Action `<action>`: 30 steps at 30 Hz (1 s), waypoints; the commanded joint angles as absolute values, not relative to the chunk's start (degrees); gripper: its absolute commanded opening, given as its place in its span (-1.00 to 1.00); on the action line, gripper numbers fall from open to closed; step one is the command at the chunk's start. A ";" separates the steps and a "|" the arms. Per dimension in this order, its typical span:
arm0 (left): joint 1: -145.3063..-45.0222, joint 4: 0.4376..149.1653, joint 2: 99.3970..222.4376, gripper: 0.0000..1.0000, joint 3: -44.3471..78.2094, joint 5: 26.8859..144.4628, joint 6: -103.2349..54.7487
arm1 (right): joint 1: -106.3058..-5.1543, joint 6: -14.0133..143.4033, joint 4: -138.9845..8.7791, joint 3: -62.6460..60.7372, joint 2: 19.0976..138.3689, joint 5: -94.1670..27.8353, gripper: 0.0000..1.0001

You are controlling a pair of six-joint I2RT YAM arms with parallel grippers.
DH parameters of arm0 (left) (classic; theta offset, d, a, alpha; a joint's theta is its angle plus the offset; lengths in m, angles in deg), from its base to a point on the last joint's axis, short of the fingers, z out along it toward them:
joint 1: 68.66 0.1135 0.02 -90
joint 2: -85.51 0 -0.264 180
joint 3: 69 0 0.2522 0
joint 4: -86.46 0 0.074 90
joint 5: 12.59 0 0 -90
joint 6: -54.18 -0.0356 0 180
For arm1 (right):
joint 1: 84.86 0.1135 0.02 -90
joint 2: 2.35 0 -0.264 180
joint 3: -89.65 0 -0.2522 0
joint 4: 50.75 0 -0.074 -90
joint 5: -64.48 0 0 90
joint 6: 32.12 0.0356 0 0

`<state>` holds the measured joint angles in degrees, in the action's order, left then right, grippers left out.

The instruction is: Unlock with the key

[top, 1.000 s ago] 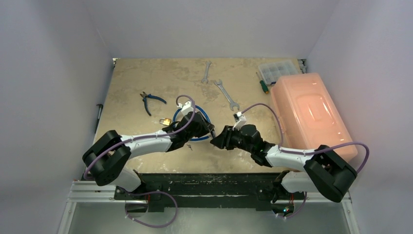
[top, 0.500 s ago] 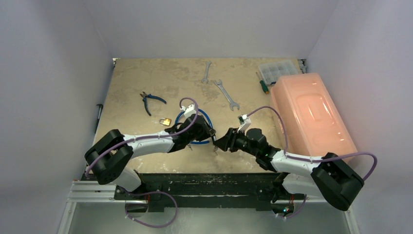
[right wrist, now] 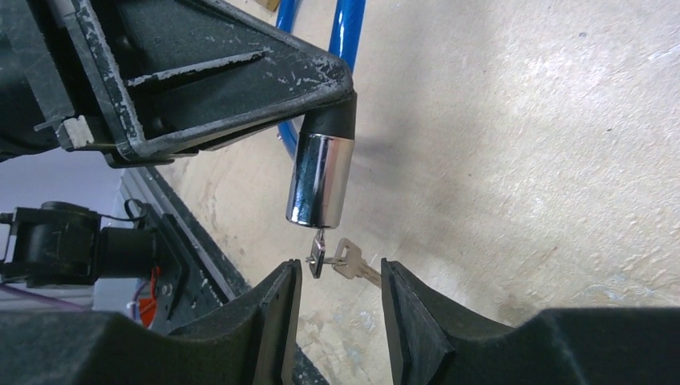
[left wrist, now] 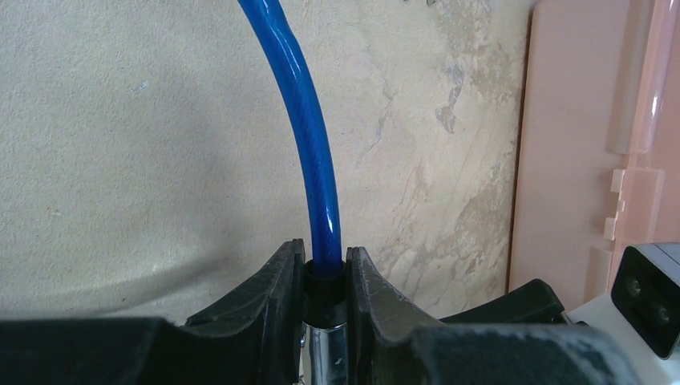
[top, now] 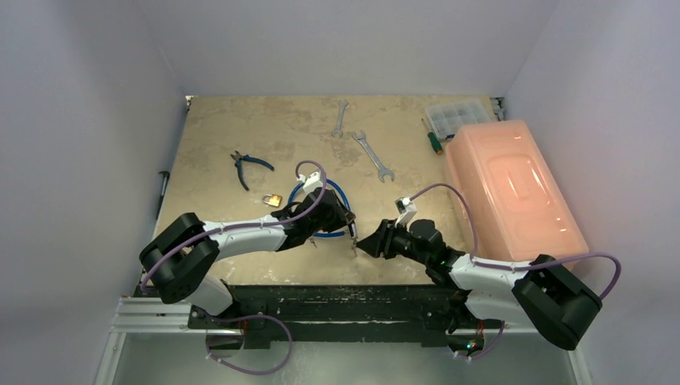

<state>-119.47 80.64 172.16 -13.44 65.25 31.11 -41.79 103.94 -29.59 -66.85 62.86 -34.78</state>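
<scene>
My left gripper (left wrist: 325, 261) is shut on the black collar of a blue cable lock (left wrist: 309, 136), just above its chrome cylinder (right wrist: 321, 180), which hangs off the table. The key (right wrist: 317, 255) sticks out of the cylinder's lower end. A second small key (right wrist: 353, 266) dangles beside it on a ring. My right gripper (right wrist: 338, 273) is open right under the cylinder, and both keys sit at the mouth of its jaws, with no visible contact. In the top view the right gripper (top: 365, 245) meets the left gripper (top: 346, 218) near the table's front edge.
A small brass padlock (top: 273, 200) lies left of the cable loop, with blue-handled pliers (top: 244, 167) beyond it. Two wrenches (top: 373, 156) (top: 340, 117) lie farther back. A pink plastic box (top: 509, 188), a clear organizer (top: 457, 116) and a screwdriver (top: 433, 140) are on the right.
My right gripper has pulled back toward the near edge and swung in under the lock cylinder. The left arm shifted slightly right early on, then held still with the cable lock.
</scene>
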 commanded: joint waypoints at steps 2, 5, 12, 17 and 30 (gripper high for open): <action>-119.77 84.40 171.47 -1.00 -11.71 66.07 32.59 | -41.88 105.54 -21.41 -67.43 65.02 -37.69 -0.10; -119.75 84.60 171.47 -1.00 -11.84 66.24 32.69 | -41.92 106.31 -17.77 -67.19 67.86 -39.11 -0.18; -119.79 84.57 171.38 -1.00 -11.91 66.43 32.64 | -41.88 107.22 -13.28 -66.48 72.59 -40.37 -0.39; -119.74 84.48 171.08 -1.00 -11.95 66.51 32.68 | -41.90 107.77 -11.29 -66.46 73.73 -40.64 -0.59; -119.68 85.27 164.65 -1.00 -15.23 67.61 34.99 | -41.96 111.99 -2.63 -67.55 74.40 -43.06 -1.00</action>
<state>-119.36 80.66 169.39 -14.55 65.16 31.59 -42.16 110.72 -10.88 -67.73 75.30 -41.47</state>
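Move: The right hand stands half open right beside the key in the lock's end, which lies about 3 cm to its left, level with it in reach and height. The held lock cylinder is some 4 cm ahead, 3 cm left and about 1 cm higher, while a loose key lies on the table roughly 12 cm left, 1 cm ahead and 6 cm lower. From the left hand the key is about 7 cm back, 1 cm right and 1 cm lower. The right fingertips come to pinch the key's head just under the cylinder: the hand slides about 2.5 cm left, rolling some 10 degrees with its left side rising, as its fingers close from half open to practically shut. The left hand keeps its grip on the lock, still until near the end, then lifts about 1 cm. ##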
